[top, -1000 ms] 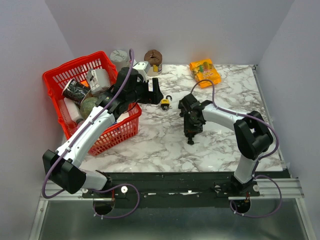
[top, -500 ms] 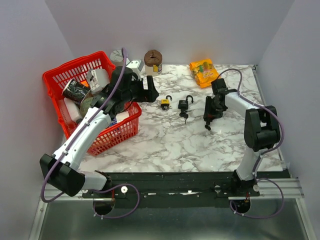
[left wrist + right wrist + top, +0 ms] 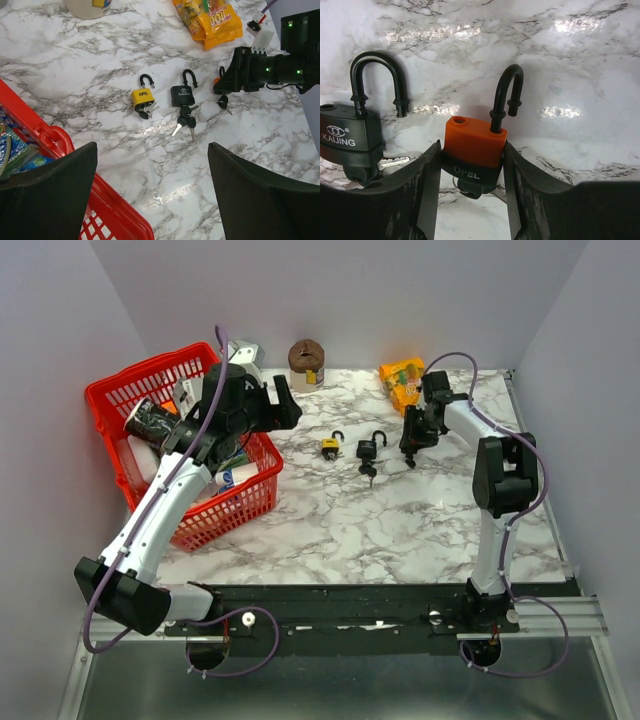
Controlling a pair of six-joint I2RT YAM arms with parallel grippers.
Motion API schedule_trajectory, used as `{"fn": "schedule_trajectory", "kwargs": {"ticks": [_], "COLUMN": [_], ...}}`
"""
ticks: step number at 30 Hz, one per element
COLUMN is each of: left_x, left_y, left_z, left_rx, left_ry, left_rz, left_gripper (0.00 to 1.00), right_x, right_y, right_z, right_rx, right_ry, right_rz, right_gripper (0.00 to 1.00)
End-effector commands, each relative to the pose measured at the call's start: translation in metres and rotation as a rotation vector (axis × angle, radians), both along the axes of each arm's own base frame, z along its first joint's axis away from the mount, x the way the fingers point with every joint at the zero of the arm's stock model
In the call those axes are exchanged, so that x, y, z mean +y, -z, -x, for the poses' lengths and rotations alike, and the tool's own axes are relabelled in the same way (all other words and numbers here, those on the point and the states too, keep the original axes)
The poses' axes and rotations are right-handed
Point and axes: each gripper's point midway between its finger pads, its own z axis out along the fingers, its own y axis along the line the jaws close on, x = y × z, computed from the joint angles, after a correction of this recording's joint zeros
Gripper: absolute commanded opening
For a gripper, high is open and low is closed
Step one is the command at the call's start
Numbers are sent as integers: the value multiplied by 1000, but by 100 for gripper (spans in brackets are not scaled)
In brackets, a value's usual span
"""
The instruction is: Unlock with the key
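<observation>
My right gripper (image 3: pixel 472 150) is shut on an orange-and-black OPEL padlock (image 3: pixel 472 142), one finger on each side. Its shackle is sprung open and a key with a ring sits in its underside. In the top view the right gripper (image 3: pixel 411 443) is low over the marble table (image 3: pixel 400 530), right of a black KAIJING padlock (image 3: pixel 367 448) with an open shackle and a bunch of keys, and a yellow padlock (image 3: pixel 329 446), also open with a key in it. My left gripper (image 3: pixel 152 175) is open and empty, high above the table by the basket.
A red basket (image 3: pixel 205 512) full of items stands at the left. An orange snack packet (image 3: pixel 402 378) and a brown-lidded jar (image 3: pixel 306 362) stand at the back. The black padlock (image 3: pixel 347 135) lies just left of the held one.
My right gripper has moved right and back with the orange padlock, uncovering the black padlock on the table. My left gripper has drawn back and up towards the basket.
</observation>
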Motion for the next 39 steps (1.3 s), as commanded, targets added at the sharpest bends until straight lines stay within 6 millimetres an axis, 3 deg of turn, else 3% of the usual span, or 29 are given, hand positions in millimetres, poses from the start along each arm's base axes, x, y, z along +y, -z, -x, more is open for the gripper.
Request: {"fn": "schedule_trajectory", "kwargs": {"ticks": [1, 6, 7, 8, 11, 16, 17, 24, 31, 33, 34, 35, 38, 39], "left_x": [11, 13, 13, 14, 15, 17, 17, 22, 29, 32, 34, 36, 45, 49], "left_y": [-23, -21, -21, -22, -23, -21, -22, -24, -39, -44, -49, -51, -61, -62], "left_z": [-4, -4, -4, -4, -2, 2, 2, 5, 9, 10, 13, 14, 19, 19], "left_rx": [-49, -46, -47, -49, -51, -49, -53, -58, -100, -124, -140, -151, -198, -206], "left_ry": [-61, -72, -73, -76, -77, -85, -86, -99, -111, -115, -120, -120, -147, -165], "left_rz": [26, 36, 37, 36, 41, 47, 49, 46, 65, 60, 60, 56, 39, 33], "left_gripper": [96, 96, 96, 96, 97, 97, 97, 97, 98, 98, 98, 98, 98, 98], "right_x": [5, 3, 3, 3, 3, 2, 1, 0, 2, -2, -4, -7, -12, -14], "right_y": [1, 10, 7, 3, -3, -9, -10, -38, -98, -128, -131, -155, -173, -196], "right_z": [3, 13, 10, 8, 3, 3, 4, 1, 2, 8, 13, 20, 37, 47], "right_rx": [26, 50, 37, 26, 15, 5, 3, -64, -196, -261, -266, -318, -362, -418], "right_ry": [-22, -13, -13, -12, -6, -9, -7, 0, 19, 29, 34, 39, 52, 55], "right_rz": [-21, -14, -18, -18, -11, -4, 0, -8, -59, -71, -71, -80, -80, -86], "right_gripper": [39, 47, 50, 59, 68, 75, 87, 92, 92, 92, 92, 92, 93, 93]}}
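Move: The orange padlock is already between my right fingers, down at the tabletop. The black padlock lies about 9 cm to its left and level with it, the yellow padlock some 17 cm left, also level. The orange bag stands roughly 18 cm straight ahead. From my left hand the orange padlock is about 14 cm ahead, 24 cm right and 28 cm below. I spread my right fingers from about half open to nearly wide, letting go of the orange padlock while the hand stays low over it. Then I lift away quickly, almost straight up by some 16 cm, drawing back a little at the end and tilting the fingers up about 20 degrees. My empty, open left hand eases up about 4 cm and 3 cm left, away from the padlocks. ##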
